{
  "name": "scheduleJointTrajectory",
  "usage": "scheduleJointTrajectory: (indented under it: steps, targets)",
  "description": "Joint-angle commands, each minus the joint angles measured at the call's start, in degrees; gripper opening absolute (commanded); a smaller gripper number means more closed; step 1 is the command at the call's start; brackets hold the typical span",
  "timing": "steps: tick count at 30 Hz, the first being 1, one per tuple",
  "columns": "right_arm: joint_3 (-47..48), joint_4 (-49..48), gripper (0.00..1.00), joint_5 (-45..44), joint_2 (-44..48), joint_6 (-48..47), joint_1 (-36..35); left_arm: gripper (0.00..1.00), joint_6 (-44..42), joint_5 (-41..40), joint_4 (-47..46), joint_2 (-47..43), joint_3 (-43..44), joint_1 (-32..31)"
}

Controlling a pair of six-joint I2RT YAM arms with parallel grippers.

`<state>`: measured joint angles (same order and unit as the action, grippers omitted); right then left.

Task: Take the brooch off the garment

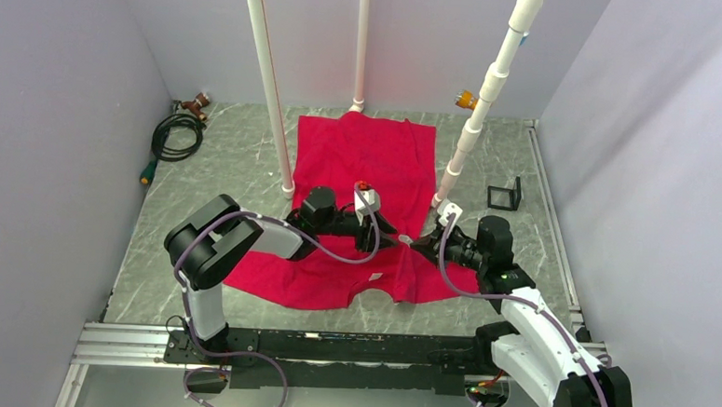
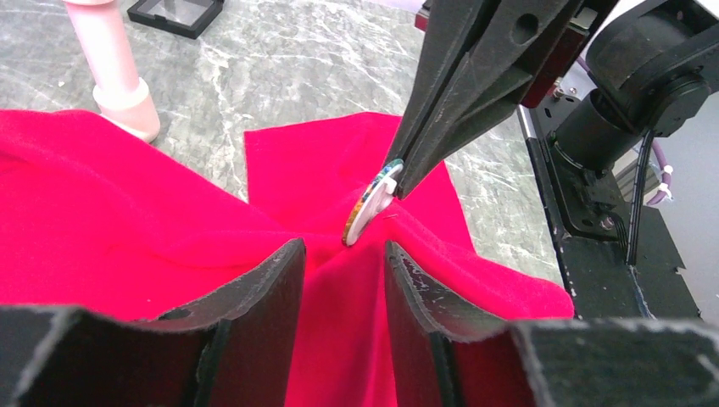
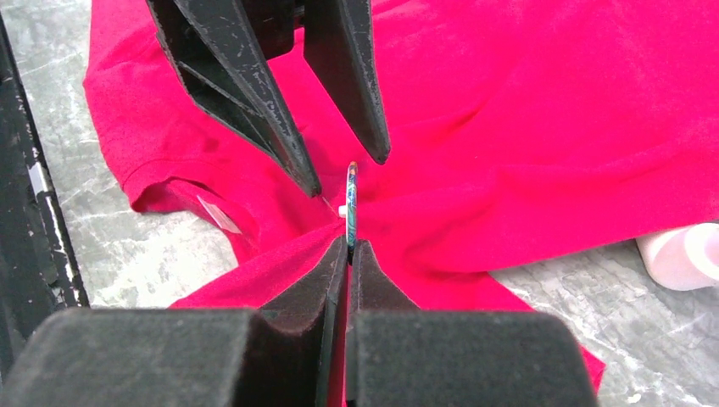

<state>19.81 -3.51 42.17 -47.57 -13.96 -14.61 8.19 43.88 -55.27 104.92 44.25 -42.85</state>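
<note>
The garment [image 1: 369, 157] is a red T-shirt lying flat on the marble table, pulled up into a ridge near its neckline. The brooch [image 2: 370, 208], a small round disc with a pale rim, stands on edge at the top of that ridge. My right gripper [image 3: 348, 246] is shut on the brooch [image 3: 351, 208], pinching its upper rim. In the top view it [image 1: 418, 244] meets the left gripper [image 1: 394, 240] over the shirt. My left gripper [image 2: 345, 250] is open, its fingers apart on either side of the red fold just below the disc.
Three white pipes [image 1: 270, 87] [image 1: 361, 45] [image 1: 489, 89] rise from the table around the shirt; one base [image 2: 119, 85] stands close to the fold. A small black frame [image 1: 504, 196] sits to the right, a coiled black hose [image 1: 176, 136] at the far left. The white neck label [image 3: 219, 214] shows.
</note>
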Motion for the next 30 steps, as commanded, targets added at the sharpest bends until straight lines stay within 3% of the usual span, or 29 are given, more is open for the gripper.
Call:
scheduleJointTrajectory:
  steps: [1,12,22,30]
  targets:
    - [0.57,-1.73,0.0,-0.2,-0.07,-2.41,-0.15,0.46,-0.61,3.27,-6.33,-1.03,-0.88,0.05]
    - [0.66,-1.25,0.0,-0.72,-0.07,-7.81,-0.22,0.47,-2.75,2.43,-4.05,0.89,-1.53,-0.19]
    - [0.93,-1.08,0.0,-1.26,-1.33,-13.92,-0.23,0.41,-6.07,-0.34,0.69,1.68,-0.47,-1.63]
    - [-0.03,-0.14,0.0,-3.97,-2.91,-22.62,-0.18,0.06,-5.82,-0.11,1.23,0.69,-0.2,-1.81]
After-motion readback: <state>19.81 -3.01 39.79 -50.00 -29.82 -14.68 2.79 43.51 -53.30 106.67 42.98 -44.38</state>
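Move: The left fingers, pointing right, go for the raised garment fold behind the brooch's pin side: about 1 cm back, 1 cm right and 3 cm below that hand. The brooch lies level fore and aft with the left hand, 2 cm right and 1 cm above; from the right hand, which holds its rim, its middle is 1 cm ahead, 2 cm left and 1 cm down. The garment label is some 8 cm back, 4 cm left and 10 cm below the left hand. Down and a little back, the left hand sinks about 3 cm from the brooch's free edge to the raised cloth below its pin side, half-open fingers closing to nearly shut on the fold near the end. The right hand keeps its pinch on the brooch rim and eases 1 to 2 cm forward, down and right, rolling some 15 degrees about its own fingers, counter-clockwise seen from behind that hand. ##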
